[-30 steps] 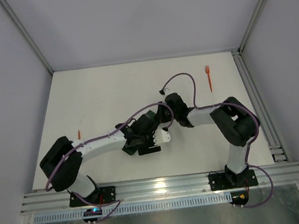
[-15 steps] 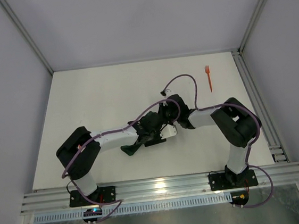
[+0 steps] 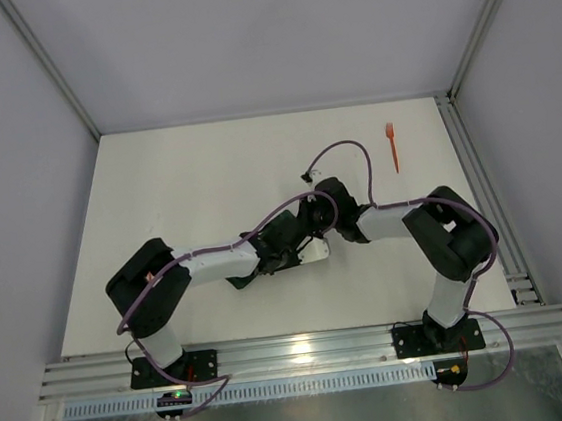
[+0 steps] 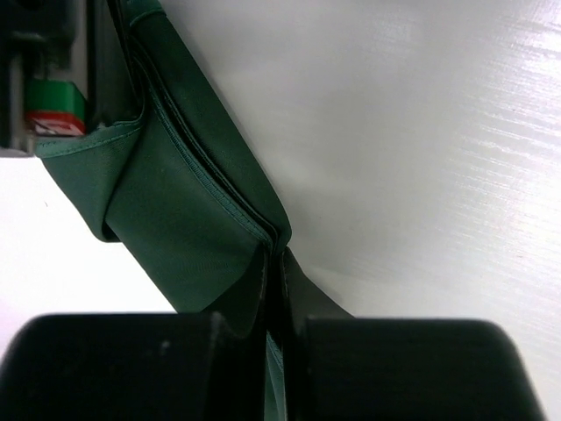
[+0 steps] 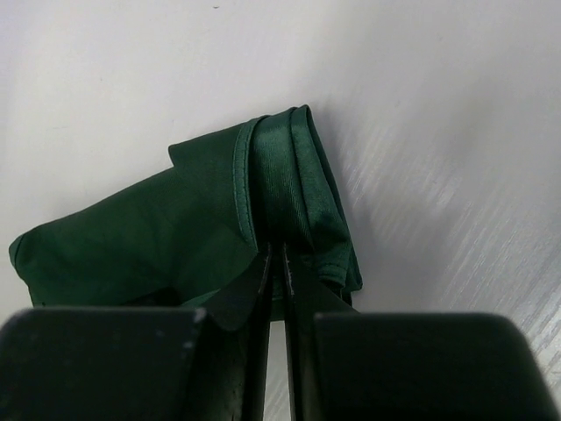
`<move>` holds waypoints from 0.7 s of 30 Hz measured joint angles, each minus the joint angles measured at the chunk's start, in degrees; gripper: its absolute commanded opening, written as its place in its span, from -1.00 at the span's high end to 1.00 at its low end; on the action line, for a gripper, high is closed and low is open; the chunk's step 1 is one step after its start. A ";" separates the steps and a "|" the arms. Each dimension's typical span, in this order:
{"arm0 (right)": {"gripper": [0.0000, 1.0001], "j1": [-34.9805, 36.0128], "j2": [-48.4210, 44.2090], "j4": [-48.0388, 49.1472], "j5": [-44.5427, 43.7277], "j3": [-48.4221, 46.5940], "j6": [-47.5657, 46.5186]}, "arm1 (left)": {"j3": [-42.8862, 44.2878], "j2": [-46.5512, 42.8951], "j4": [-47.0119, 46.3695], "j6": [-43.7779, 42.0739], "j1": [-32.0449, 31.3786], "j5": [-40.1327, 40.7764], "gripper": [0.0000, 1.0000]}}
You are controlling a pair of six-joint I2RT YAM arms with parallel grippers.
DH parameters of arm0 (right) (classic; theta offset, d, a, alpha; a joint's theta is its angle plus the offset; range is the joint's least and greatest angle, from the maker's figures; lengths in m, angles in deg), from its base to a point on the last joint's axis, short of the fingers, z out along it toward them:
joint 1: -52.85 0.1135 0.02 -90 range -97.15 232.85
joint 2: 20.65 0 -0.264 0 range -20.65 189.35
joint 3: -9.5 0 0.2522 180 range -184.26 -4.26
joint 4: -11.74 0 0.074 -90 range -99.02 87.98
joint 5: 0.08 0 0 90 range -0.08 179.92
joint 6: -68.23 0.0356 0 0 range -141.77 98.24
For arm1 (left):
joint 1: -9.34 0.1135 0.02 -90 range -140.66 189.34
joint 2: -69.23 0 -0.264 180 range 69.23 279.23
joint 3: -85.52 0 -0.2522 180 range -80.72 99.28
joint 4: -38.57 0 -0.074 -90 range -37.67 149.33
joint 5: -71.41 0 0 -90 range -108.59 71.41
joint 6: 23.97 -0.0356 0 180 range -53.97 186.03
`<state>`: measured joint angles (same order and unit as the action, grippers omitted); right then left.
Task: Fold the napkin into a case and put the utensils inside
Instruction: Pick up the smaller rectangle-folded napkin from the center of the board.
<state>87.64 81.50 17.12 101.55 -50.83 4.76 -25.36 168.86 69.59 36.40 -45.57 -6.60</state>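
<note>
The dark green napkin (image 4: 175, 202) lies folded in layers on the white table, mostly hidden under both wrists in the top view, where only a dark end (image 3: 240, 278) shows. My left gripper (image 4: 273, 254) is shut on a folded edge of it. My right gripper (image 5: 282, 254) is shut on a bunched hemmed edge of the napkin (image 5: 158, 237). Both grippers meet at the table's middle, the left gripper (image 3: 298, 246) just beside the right gripper (image 3: 315, 229). One orange fork (image 3: 392, 147) lies far right near the back. No other utensil is in view.
A white table (image 3: 187, 180) is walled on three sides, with an aluminium rail (image 3: 479, 180) along its right edge and another along the front. Purple cables (image 3: 340, 149) loop above the wrists.
My left gripper has closed onto the napkin's folded edge. The left arm has settled lower and the visible cloth end has shrunk under it. The right gripper has kept its grip.
</note>
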 measured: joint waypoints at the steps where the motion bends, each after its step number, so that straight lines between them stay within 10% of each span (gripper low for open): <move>1: 0.69 0.00 -0.26 -0.24 0.31 0.04 -0.13 | -0.24 -0.17 -0.17 -0.33 0.00 0.02 1.00; 10: 0.12 -0.66 -12.76 -5.81 6.86 0.13 -7.65 | -3.48 -6.01 4.07 -3.08 0.07 -4.02 1.00; 21: -0.13 -5.64 -34.49 -9.97 13.99 4.31 -32.13 | -5.46 -13.86 10.75 -7.93 2.27 -16.35 1.00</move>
<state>82.00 47.01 7.15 115.54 -46.52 -27.37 -30.83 155.01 80.34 28.47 -43.30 -22.95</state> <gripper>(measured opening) 0.545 0.017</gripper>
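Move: The left fingers already pinch the folded napkin midway along its near-right long edge, so the napkin's middle lies about 2 cm ahead and 1 cm left of them, at much the same height. The right gripper stands at the far-right end, some 8 cm ahead and 8 cm right of the left hand; from it the napkin's middle is about 6 cm back, 9 cm left and 2 cm lower. The orange fork lies roughly 16 cm ahead and 25 cm right of the right gripper. Free the right fingertips from the napkin's far end: open them to about half and lift the hand some 17 cm, drawing it a little right and back late on while its fingers tilt well up. Meanwhile keep the left pinch shut and bring the napkin about 5 cm back towards the base, rising slightly and edging left, with a small clockwise turn. ##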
